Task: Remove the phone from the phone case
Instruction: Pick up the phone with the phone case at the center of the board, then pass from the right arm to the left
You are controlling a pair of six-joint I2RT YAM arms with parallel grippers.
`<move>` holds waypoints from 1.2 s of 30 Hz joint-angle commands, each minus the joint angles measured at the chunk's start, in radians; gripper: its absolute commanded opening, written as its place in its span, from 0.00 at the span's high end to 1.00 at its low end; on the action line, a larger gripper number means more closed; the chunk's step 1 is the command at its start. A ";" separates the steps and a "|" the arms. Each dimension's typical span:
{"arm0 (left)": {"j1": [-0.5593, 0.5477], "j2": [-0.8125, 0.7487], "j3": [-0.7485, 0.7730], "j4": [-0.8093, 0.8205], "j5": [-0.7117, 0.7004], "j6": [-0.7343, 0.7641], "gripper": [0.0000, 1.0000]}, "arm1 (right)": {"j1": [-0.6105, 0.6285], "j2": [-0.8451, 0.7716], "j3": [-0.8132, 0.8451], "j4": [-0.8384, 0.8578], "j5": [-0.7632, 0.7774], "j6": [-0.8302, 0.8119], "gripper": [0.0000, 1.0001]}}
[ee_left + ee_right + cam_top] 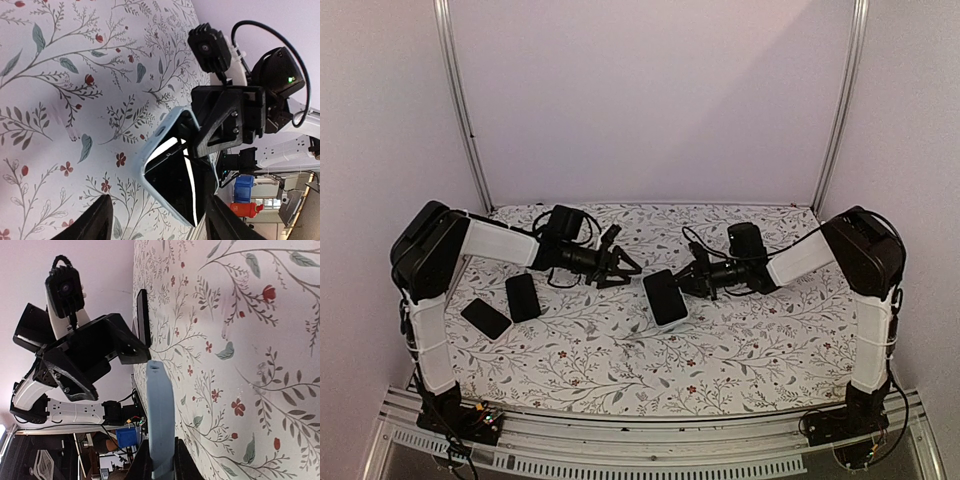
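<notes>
The phone (182, 187), its black screen facing me, sits in a light-blue phone case (154, 146) held tilted above the floral cloth. My right gripper (162, 462) is shut on one end of the case (161, 410), which shows edge-on there. In the top view the cased phone (665, 298) hangs mid-table from the right gripper (683, 284). My left gripper (632, 268) stands open just left of it. Its fingers (95, 222) flank the phone's near corner without touching it.
Two dark flat phones (523, 296) (486, 318) lie on the cloth by the left arm. The floral tablecloth (620, 370) covers the table. Metal posts (460, 100) and pale walls close it in at the back.
</notes>
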 commanded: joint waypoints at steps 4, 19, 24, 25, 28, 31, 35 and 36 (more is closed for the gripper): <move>0.019 -0.047 0.009 -0.097 0.187 0.150 0.32 | 0.005 -0.115 0.050 -0.096 -0.190 -0.123 1.00; -0.033 -0.027 -0.074 0.230 0.403 -0.095 0.45 | 0.055 -0.091 0.161 -0.303 -0.309 -0.308 1.00; -0.057 -0.011 -0.088 0.354 0.407 -0.205 0.52 | 0.082 -0.072 0.188 -0.336 -0.328 -0.343 1.00; -0.060 -0.010 -0.092 0.374 0.408 -0.221 0.54 | 0.085 -0.069 0.188 -0.337 -0.330 -0.345 1.00; -0.066 -0.009 -0.100 0.405 0.397 -0.247 0.60 | 0.089 -0.064 0.188 -0.342 -0.333 -0.353 1.00; -0.069 -0.006 -0.106 0.412 0.384 -0.256 0.68 | 0.091 -0.064 0.189 -0.346 -0.337 -0.361 1.00; -0.072 -0.003 -0.113 0.422 0.380 -0.263 0.80 | 0.091 -0.065 0.192 -0.354 -0.335 -0.367 1.00; -0.073 -0.001 -0.115 0.423 0.379 -0.263 0.84 | 0.092 -0.063 0.192 -0.356 -0.336 -0.369 1.00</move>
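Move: My right hand still grips the cased phone by the right edge near its far end. The phone's middle lies about 4 cm back, 4 cm to the left and a little below. From my open left hand, the phone's middle is roughly 6 cm back, 7 cm to the right and 3 cm lower. On the table, a black slab lies some 26 cm left and 3 cm back of my left hand, and a second slab about 35 cm left and 9 cm back, both about 7 cm lower. Keeping its pinch, my right hand carries the cased phone back about 7 cm and up about as far, drifting left and turning it some 25 degrees counter-clockwise. I bring my left hand back about 7 cm too, then increasingly up and to the right, swinging it clockwise and levelling its fingers, which open a touch first and then close around the case's edge at the far left corner. ##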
